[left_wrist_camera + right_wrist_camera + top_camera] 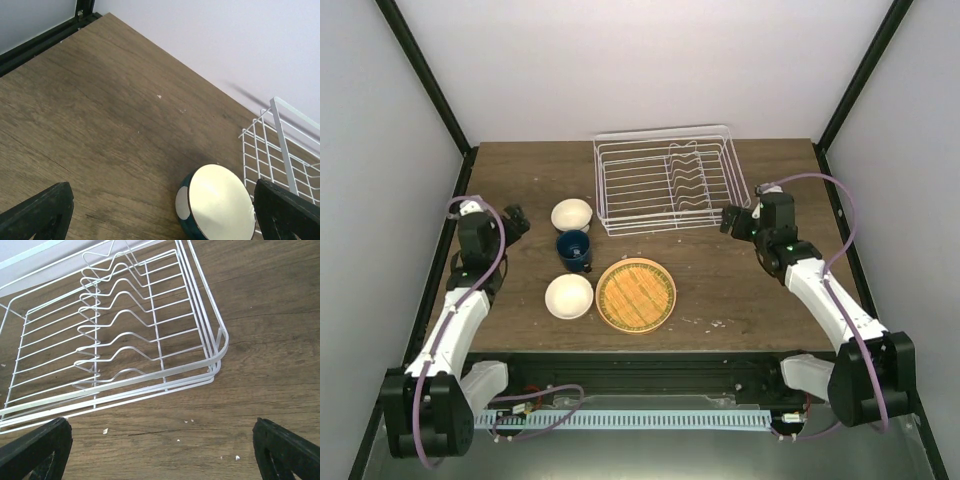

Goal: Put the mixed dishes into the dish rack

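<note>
The white wire dish rack stands empty at the back middle of the table. Left of and in front of it lie a cream-white bowl, a dark blue cup, a second cream-white bowl and the orange woven-pattern plate. My left gripper is open and empty, left of the far bowl. In the left wrist view that bowl, dark on its outside, lies between my spread fingers, with the rack's corner behind. My right gripper is open and empty by the rack's near right corner.
The wooden table has black frame posts at its back corners and pale walls on three sides. Small white crumbs lie on the wood in front of the rack. The table's front edge runs just below the plate.
</note>
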You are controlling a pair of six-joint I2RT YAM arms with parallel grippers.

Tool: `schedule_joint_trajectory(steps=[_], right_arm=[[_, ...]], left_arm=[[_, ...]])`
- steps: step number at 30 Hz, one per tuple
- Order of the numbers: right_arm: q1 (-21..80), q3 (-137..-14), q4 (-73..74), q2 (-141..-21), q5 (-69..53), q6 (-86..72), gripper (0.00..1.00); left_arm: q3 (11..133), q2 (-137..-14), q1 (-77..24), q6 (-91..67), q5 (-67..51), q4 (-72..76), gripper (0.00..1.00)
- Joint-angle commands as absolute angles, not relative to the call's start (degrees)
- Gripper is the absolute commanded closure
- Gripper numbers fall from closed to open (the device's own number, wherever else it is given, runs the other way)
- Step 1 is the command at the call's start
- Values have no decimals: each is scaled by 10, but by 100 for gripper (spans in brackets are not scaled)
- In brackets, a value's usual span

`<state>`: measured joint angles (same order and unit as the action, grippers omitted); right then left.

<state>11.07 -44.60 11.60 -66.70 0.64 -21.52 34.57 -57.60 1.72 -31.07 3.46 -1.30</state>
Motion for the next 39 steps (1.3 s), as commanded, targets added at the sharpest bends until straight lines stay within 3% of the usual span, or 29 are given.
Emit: schedule_joint_trajectory(steps=[1, 10, 18, 25, 39], right_arm=[[124, -475, 123, -674, 19, -212, 0], [133, -487, 133, -685, 25, -210, 0], [182, -575, 189, -728, 69, -196, 0], [197, -699, 229, -849, 47, -184, 0], [197, -1060, 377, -1162, 51, -144, 0]], left_arm=[[340, -558, 15, -306, 45, 5, 0], [360, -554, 15, -292, 46, -30, 0], [368, -554, 15, -197, -73, -36, 0], [377, -515, 15, -171, -12, -87, 0], [381, -517, 15, -149, 16, -105, 0]])
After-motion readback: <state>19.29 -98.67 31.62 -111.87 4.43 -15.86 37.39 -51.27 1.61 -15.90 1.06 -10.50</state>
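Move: The right hand, empty, has the dish rack's middle about 21 cm ahead, 12 cm to its left and 13 cm below; the rack's wavy divider wires stand roughly 22 cm ahead and 7 cm left. The plate lies some 12 cm back and 21 cm left of this hand, the far bowl about 9 cm ahead and 38 cm left. From the left hand the rack is some 22 cm ahead and 35 cm to the right. Forward and to its left, after a slow start, the right hand swings about 15 cm out and 10 cm across, from beside the rack's near right corner to above the divider wires. It rises some 3–4 cm on the way and sinks back, tipping its open fingers down and turning a little counter-clockwise. The left hand, also open and empty, eases slightly up and back, rolling its left side up. ##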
